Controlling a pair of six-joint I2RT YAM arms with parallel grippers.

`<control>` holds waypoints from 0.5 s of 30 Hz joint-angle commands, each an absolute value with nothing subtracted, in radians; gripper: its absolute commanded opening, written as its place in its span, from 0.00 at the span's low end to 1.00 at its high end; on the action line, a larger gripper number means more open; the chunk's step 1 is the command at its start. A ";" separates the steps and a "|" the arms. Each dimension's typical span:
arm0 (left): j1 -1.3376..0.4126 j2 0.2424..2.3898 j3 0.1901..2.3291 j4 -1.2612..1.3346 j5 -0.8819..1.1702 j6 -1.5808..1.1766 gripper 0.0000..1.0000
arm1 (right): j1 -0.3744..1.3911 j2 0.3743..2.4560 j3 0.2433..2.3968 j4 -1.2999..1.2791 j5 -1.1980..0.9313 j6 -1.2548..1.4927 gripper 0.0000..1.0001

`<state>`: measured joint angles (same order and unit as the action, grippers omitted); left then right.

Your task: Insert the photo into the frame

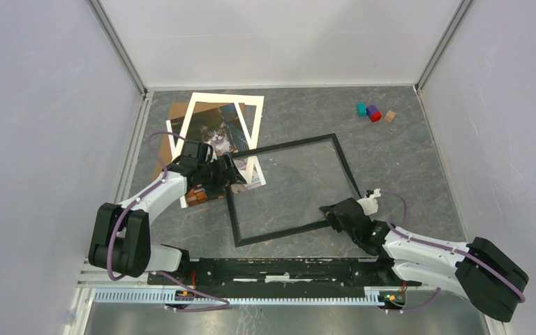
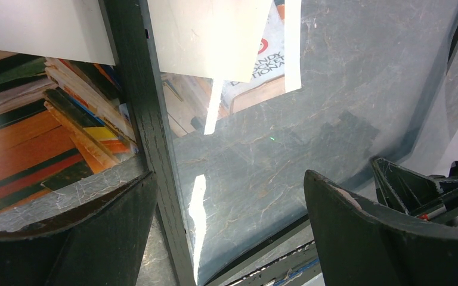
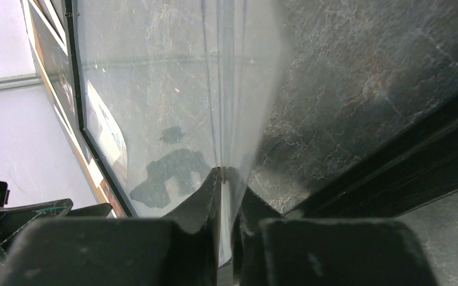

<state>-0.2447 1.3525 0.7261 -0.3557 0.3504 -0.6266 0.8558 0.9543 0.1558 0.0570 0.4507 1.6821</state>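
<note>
The black frame [image 1: 347, 169] lies tilted mid-table, with a clear sheet [image 1: 293, 185] inside it. At the back left the cat photo [image 1: 213, 136] lies partly under a white mat [image 1: 251, 112]. My left gripper [image 1: 234, 174] is open, its jaws straddling the frame's left bar [image 2: 149, 149] near a corner; the photo's bookshelves [image 2: 36, 137] show beside it. At the frame's near edge my right gripper [image 1: 331, 213] is shut on the edge of the clear sheet [image 3: 167, 89], which curves up between its fingers [image 3: 212, 190]. The frame's bar [image 3: 405, 173] runs just to the right of them.
A brown backing board [image 1: 176, 115] sticks out under the mat and photo. Four small coloured blocks [image 1: 373, 112] sit at the back right. Pale walls close in the table on the left, right and back. A black rail [image 1: 286, 269] runs along the near edge.
</note>
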 commanded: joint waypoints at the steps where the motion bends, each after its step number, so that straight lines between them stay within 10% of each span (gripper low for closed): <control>1: -0.250 1.356 0.722 -0.318 0.375 -0.639 0.98 | 0.860 0.971 0.180 0.079 0.470 1.666 0.20; 8: -0.250 1.352 0.722 -0.327 0.369 -0.629 0.98 | 0.859 0.948 0.241 -0.064 0.465 1.543 0.69; 15: -0.250 1.334 0.732 -0.365 0.349 -0.592 0.98 | 0.859 0.882 0.279 -0.209 0.417 1.341 0.90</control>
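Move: The right hand still pinches the near edge of the clear sheet; the sheet's middle lies some 6 cm ahead and 8 cm left of this hand, about 2 cm lower. The frame's near bar runs about 3 cm behind the hand and 3 cm below; the middle of its right bar is roughly 12 cm ahead and 6 cm to the right. From the left hand the sheet's middle is about 3 cm back, 16 cm to the right, 5 cm lower. The right fingers open wide, letting go of the clear sheet, then rise about 1.5 cm while rolling some 10 degrees. ##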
